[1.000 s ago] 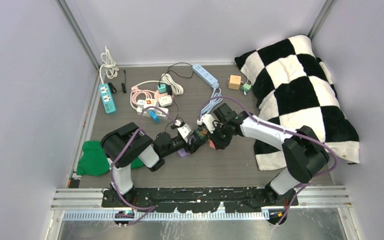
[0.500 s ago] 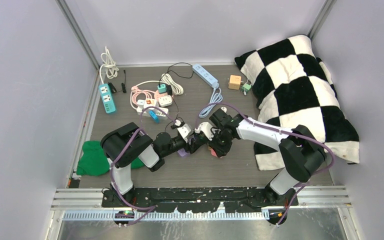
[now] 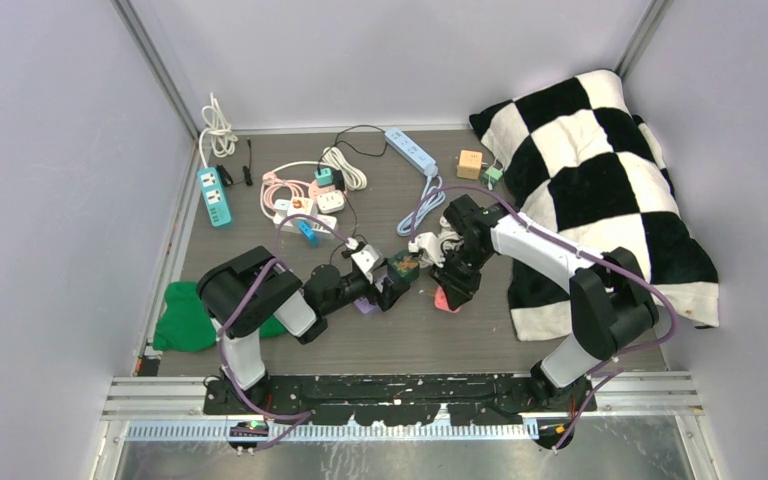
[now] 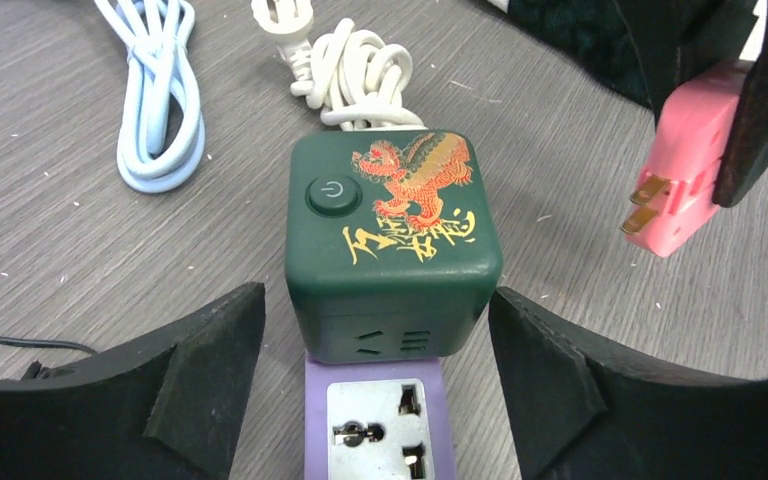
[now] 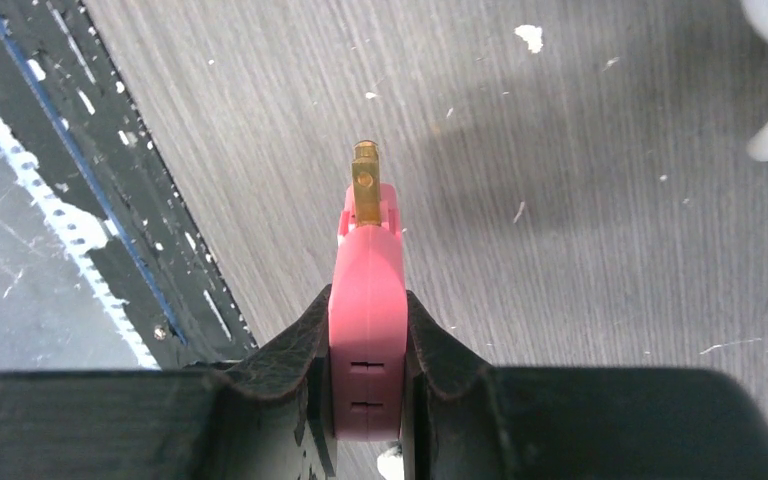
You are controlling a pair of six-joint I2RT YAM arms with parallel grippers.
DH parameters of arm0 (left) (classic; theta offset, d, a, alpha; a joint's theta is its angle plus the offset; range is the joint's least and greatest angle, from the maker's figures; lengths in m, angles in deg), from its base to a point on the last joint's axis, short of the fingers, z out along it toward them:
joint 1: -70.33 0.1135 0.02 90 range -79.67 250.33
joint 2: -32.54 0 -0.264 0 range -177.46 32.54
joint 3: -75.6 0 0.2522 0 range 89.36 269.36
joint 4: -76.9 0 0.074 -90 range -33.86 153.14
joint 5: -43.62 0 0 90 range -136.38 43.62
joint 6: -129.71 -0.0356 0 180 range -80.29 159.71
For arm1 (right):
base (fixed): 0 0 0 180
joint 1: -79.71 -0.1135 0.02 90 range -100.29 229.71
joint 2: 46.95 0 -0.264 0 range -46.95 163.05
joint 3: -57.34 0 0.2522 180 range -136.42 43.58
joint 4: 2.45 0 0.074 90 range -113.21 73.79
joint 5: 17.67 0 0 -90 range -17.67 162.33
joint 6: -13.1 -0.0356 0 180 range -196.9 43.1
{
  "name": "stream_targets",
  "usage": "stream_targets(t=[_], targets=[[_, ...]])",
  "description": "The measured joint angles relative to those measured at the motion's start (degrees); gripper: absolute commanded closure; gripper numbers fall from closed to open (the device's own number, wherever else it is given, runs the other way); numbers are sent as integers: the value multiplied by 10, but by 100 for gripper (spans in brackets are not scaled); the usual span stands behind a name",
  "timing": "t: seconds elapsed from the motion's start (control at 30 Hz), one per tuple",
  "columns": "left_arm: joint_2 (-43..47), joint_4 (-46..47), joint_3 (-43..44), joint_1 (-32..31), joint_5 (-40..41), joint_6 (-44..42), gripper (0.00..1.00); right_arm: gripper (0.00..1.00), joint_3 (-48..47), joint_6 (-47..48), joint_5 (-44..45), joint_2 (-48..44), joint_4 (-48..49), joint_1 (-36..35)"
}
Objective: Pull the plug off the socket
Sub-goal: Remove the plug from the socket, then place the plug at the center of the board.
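Note:
The socket is a dark green cube with a gold and red dragon print and a power button, sitting on the table at the end of a purple adapter. My left gripper is open, its fingers on either side of the cube with a gap on each side. The pink plug with brass prongs is clear of the socket, and my right gripper is shut on it. In the top view the plug hangs to the right of the cube.
A black and white checkered pillow fills the right side. A green cloth lies at the left edge. Power strips, adapters and coiled cords lie behind the cube, with a light blue cable nearby.
The right gripper has drawn the pink plug away from the green cube, to the right and toward the near edge. The left jaws have opened off the cube.

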Motion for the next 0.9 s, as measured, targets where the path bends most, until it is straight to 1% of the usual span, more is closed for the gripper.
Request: stream_targets(t=[0.07,0.1,0.13,0.3,0.43,0.47,0.57,0.6,0.67,0.7,0.77,0.9], targets=[[11,-7,-6,0,5,3,8,99,-2,14,-11,0,-17,4],[17,-9,-9,0,6,4,2,99,-3,19,-16,0,-23,4],[26,-11,-13,0,9,7,1,99,-4,24,-22,0,-30,5],[76,-23,-32,0,15,11,0,99,-15,39,-51,2,-57,15],[169,-92,-42,0,23,15,0,99,-27,50,-73,3,-72,29],[202,-119,-42,0,27,18,0,99,-29,53,-78,3,-75,31],[322,-261,-18,0,36,30,0,99,-35,63,-101,3,-91,43],[367,-342,9,0,42,33,0,99,-38,67,-110,3,-96,48],[426,-472,68,0,56,44,0,99,-42,72,-126,3,-107,57],[447,-516,90,0,62,52,0,99,-44,75,-135,3,-112,62],[498,-597,129,0,81,79,0,99,-48,80,-153,3,-120,72],[587,-692,138,0,128,176,0,98,-58,86,-188,3,-137,90]])
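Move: At the left hand's fingertips, which straddle it, the green cube lies about 2 cm ahead and 2 cm to the right of the hand point, roughly level. From that hand, the purple socket's middle is some 3 cm back, 3 cm left and a little lower; the white cord coil is about 6 cm ahead, 8 cm right and 4 cm down. From the right hand, already gripping the freed pink plug, the cube lies about 5 cm ahead and 8 cm left, slightly lower. Spreading from part-open to fully open, the left fingers clear the green cube; the left hand then rises about 20 cm with gathering speed, veering left and turning some 20 degrees, mainly counter-clockwise with a roll. Meanwhile the right hand keeps its pinch on the pink plug, draws slightly back and lifts it about 5 cm, tilting its fingertips to the left and back. ##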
